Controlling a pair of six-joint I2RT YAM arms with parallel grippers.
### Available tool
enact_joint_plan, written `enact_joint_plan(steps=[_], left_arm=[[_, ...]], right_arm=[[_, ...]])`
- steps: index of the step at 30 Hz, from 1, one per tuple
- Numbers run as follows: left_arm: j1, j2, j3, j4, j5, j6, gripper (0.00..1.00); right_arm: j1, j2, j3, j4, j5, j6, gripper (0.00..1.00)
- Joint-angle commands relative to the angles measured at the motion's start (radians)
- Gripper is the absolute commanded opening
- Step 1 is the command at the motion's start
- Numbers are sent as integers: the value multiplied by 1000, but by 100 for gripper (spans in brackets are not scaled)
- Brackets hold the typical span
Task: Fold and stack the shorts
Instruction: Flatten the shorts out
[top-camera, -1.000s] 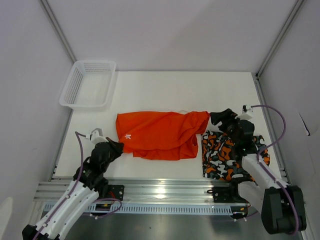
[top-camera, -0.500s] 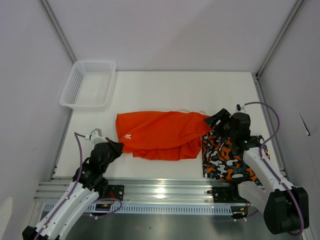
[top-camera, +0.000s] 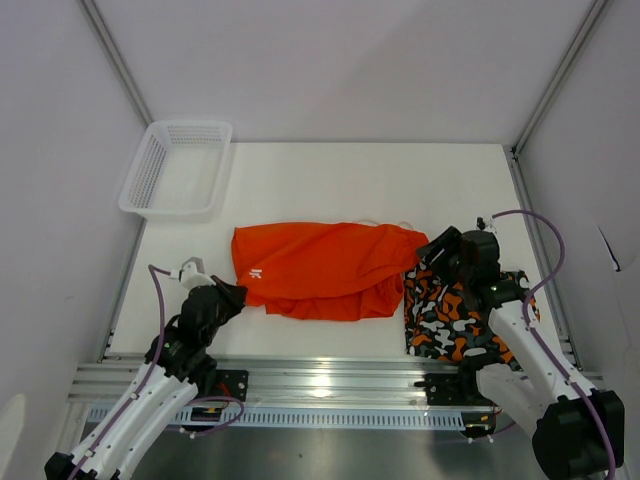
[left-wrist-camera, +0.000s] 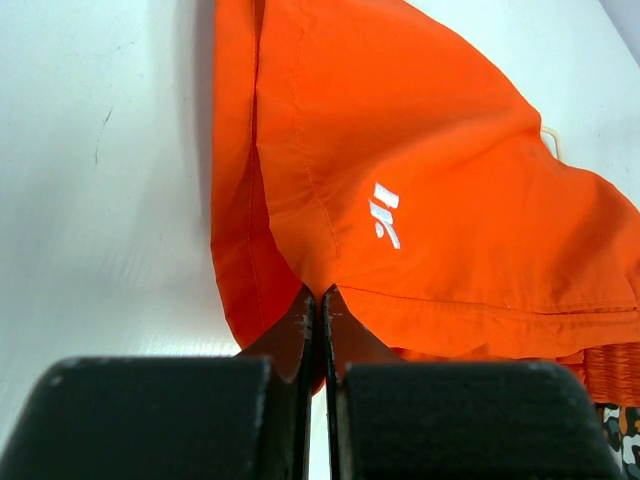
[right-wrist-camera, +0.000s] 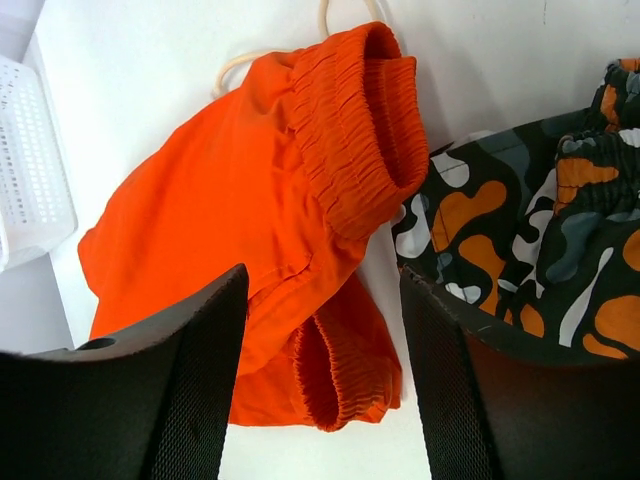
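The plain orange shorts (top-camera: 320, 270) lie spread across the middle of the table, waistband to the right, with a white drawstring (right-wrist-camera: 238, 64) behind them. The patterned shorts (top-camera: 452, 318) lie folded at the right front, beside the orange waistband (right-wrist-camera: 360, 120). My left gripper (top-camera: 236, 291) is shut on the lower left leg hem of the orange shorts (left-wrist-camera: 450, 200), low over the table. My right gripper (top-camera: 432, 250) is open and empty, hovering over the gap between the orange waistband and the patterned shorts (right-wrist-camera: 540, 230).
A white mesh basket (top-camera: 137, 185) stands at the back left corner; its edge shows in the right wrist view (right-wrist-camera: 30, 150). The white table (top-camera: 350, 180) ends in a metal rail at the front. Frame posts stand at the back corners.
My right gripper has begun to close and moved slightly toward the front. The waistband has settled on the table. The left gripper has not moved.
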Motion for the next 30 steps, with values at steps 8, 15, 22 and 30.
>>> enact_joint_plan(steps=[8,15,22,30], left_arm=[[9,-13,4,-4,-9,1,0],[9,-14,10,-10,-12,1,0],[9,-14,12,-12,-18,-1,0],[9,-13,37,-21,-33,-5,0]], right_arm=[[-9,114,-6,136,43,72,57],[-12,202,-29,231,69,95,55],[-16,240,-49,316,96,115,51],[-27,274,-49,411,114,152,2]])
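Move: The red shorts' upper waistband edge lies about 5 cm ahead of the open right hand, sideways about level with it, and some 5 cm below. Its drawstring loop is roughly 9 cm ahead and 6 cm left of that hand. The middle of the camouflage shorts lies about 12 cm back and 8 cm right, 7 cm down. From the left hand, already shut on the shorts' other end, that waistband edge is about 12 cm ahead and 37 cm right, near its height. Forward and down, the right hand goes about 5 cm out and 4 cm lower onto the red waistband's upper edge, sinking mostly in the first two thirds and then sliding forward nearly level. The wrist turns some 10 degrees clockwise and the fingers, about two-thirds open, shut late and pinch the waistband. The left hand stays put, keeping its grip on the opposite end. ##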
